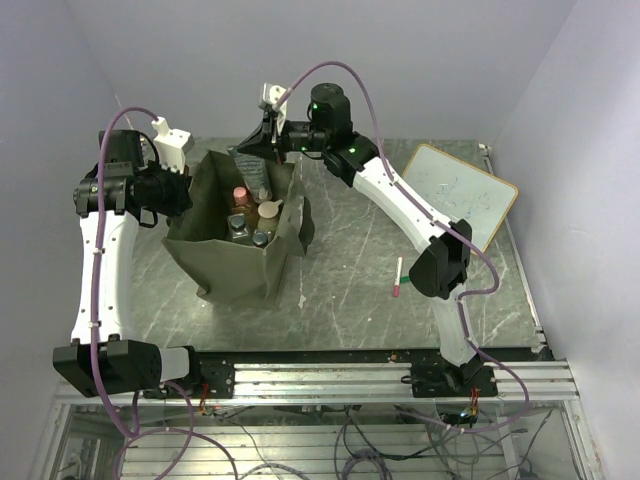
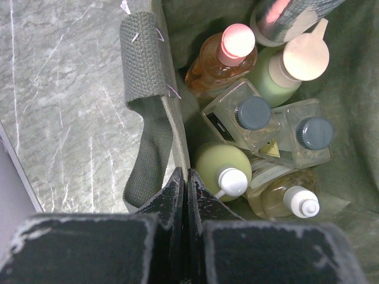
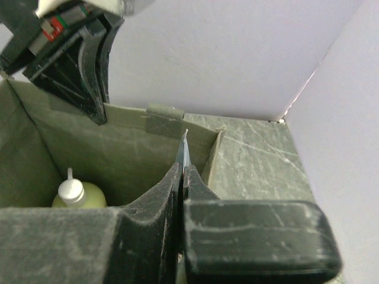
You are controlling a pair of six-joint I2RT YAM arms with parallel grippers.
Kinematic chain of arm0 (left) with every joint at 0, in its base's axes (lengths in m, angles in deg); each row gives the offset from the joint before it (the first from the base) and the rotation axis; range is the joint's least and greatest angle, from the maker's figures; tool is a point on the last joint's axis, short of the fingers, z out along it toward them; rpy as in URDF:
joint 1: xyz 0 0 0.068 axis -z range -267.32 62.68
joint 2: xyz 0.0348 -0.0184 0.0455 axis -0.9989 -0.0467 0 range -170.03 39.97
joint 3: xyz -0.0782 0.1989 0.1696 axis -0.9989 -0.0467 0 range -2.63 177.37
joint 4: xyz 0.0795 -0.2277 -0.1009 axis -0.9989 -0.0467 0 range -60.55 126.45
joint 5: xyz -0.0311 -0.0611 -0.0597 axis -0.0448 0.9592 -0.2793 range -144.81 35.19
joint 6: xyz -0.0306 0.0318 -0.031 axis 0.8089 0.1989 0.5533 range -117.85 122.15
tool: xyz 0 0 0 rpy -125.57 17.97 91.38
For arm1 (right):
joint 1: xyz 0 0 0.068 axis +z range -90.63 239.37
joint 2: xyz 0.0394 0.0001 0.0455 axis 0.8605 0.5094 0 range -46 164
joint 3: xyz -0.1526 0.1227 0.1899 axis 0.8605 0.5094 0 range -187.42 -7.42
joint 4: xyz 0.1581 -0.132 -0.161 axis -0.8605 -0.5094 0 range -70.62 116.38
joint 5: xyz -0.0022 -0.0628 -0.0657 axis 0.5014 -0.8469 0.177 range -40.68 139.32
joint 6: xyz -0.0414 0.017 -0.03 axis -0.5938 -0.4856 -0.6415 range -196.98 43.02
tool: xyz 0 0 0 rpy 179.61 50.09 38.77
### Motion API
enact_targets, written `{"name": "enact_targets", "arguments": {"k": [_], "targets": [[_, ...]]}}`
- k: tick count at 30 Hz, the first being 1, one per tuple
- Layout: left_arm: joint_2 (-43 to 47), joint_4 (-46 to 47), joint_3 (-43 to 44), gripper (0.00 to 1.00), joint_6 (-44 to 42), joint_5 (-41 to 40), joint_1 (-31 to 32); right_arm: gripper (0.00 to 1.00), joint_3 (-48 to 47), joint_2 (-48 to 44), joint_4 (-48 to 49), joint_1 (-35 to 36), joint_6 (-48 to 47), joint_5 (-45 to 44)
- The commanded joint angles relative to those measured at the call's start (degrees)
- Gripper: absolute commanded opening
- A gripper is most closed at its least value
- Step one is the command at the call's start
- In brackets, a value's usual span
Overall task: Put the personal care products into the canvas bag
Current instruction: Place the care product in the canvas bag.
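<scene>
The olive canvas bag (image 1: 235, 265) stands open at the table's left. Inside it are an orange bottle (image 2: 220, 59), a pale green one with a beige cap (image 2: 278, 74), two clear bottles with dark caps (image 2: 243, 115), and two yellowish pump bottles (image 2: 222, 163). My left gripper (image 2: 188, 174) is shut on the bag's left wall by the strap handle (image 2: 148, 118). Over the far side of the bag, my right gripper (image 3: 185, 168) is shut on the flat crimped end of a silvery tube (image 2: 284, 15), which hangs down into the bag. From above, that gripper (image 1: 245, 150) is over the bag's far rim.
A white-faced whiteboard (image 1: 462, 195) lies at the back right. A marker pen (image 1: 398, 275) lies on the grey marbled table (image 1: 340, 290) beside the right arm. Walls close in on three sides. The left gripper's fingers (image 3: 89, 77) show at the bag's opposite wall.
</scene>
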Motion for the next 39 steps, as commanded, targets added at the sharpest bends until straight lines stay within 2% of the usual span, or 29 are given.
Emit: {"name": "enact_targets", "arguments": {"k": [1,11,26,33,39], "targets": [[-0.6,-1.5,-0.5,0.07,-0.3,1.4,-0.6,0.0,-3.9,-1.2,6.9,-0.2,1.1,0.8],[-0.4,-1.3,-0.7,0.07,-0.3,2.0,-0.7,0.0,-1.9,-1.4,5.8,-0.3,-1.4,0.7],[0.4,-1.2,-1.7,0.07,0.0,3.2,-0.8,0.0,8.8,-3.8,5.6,-0.7,-9.3,1.9],[1.0,-1.1,-2.2,0.07,0.1,3.2,-0.7,0.0,12.5,-5.3,3.2,-0.7,-13.4,2.2],[1.2,-1.0,-2.4,0.07,0.0,3.2,-0.8,0.0,10.9,-5.3,-2.7,-0.7,-16.5,0.2]]}}
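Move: The care product, a greyish tube, hangs beneath the right hand; its slot in the canvas bag lies straight below that hand, about 25 cm down. The amber bottle stands some 6 cm to the hand's left and 1 cm farther out, the green pump bottle straight left-right in line but 3 cm nearer, both about 27 cm below. From the left hand the slot is roughly 7 cm ahead, 14 cm right and 16 cm below. The grey tube, still pinched by its top end in the right fingers, is first raised about 2 cm, then lowered some 9 cm into the bag beyond the amber and pump bottles, slowing to a stop with the fingers still shut on it. The left fingers keep their pinch on the bag's left rim and stay almost in place. ##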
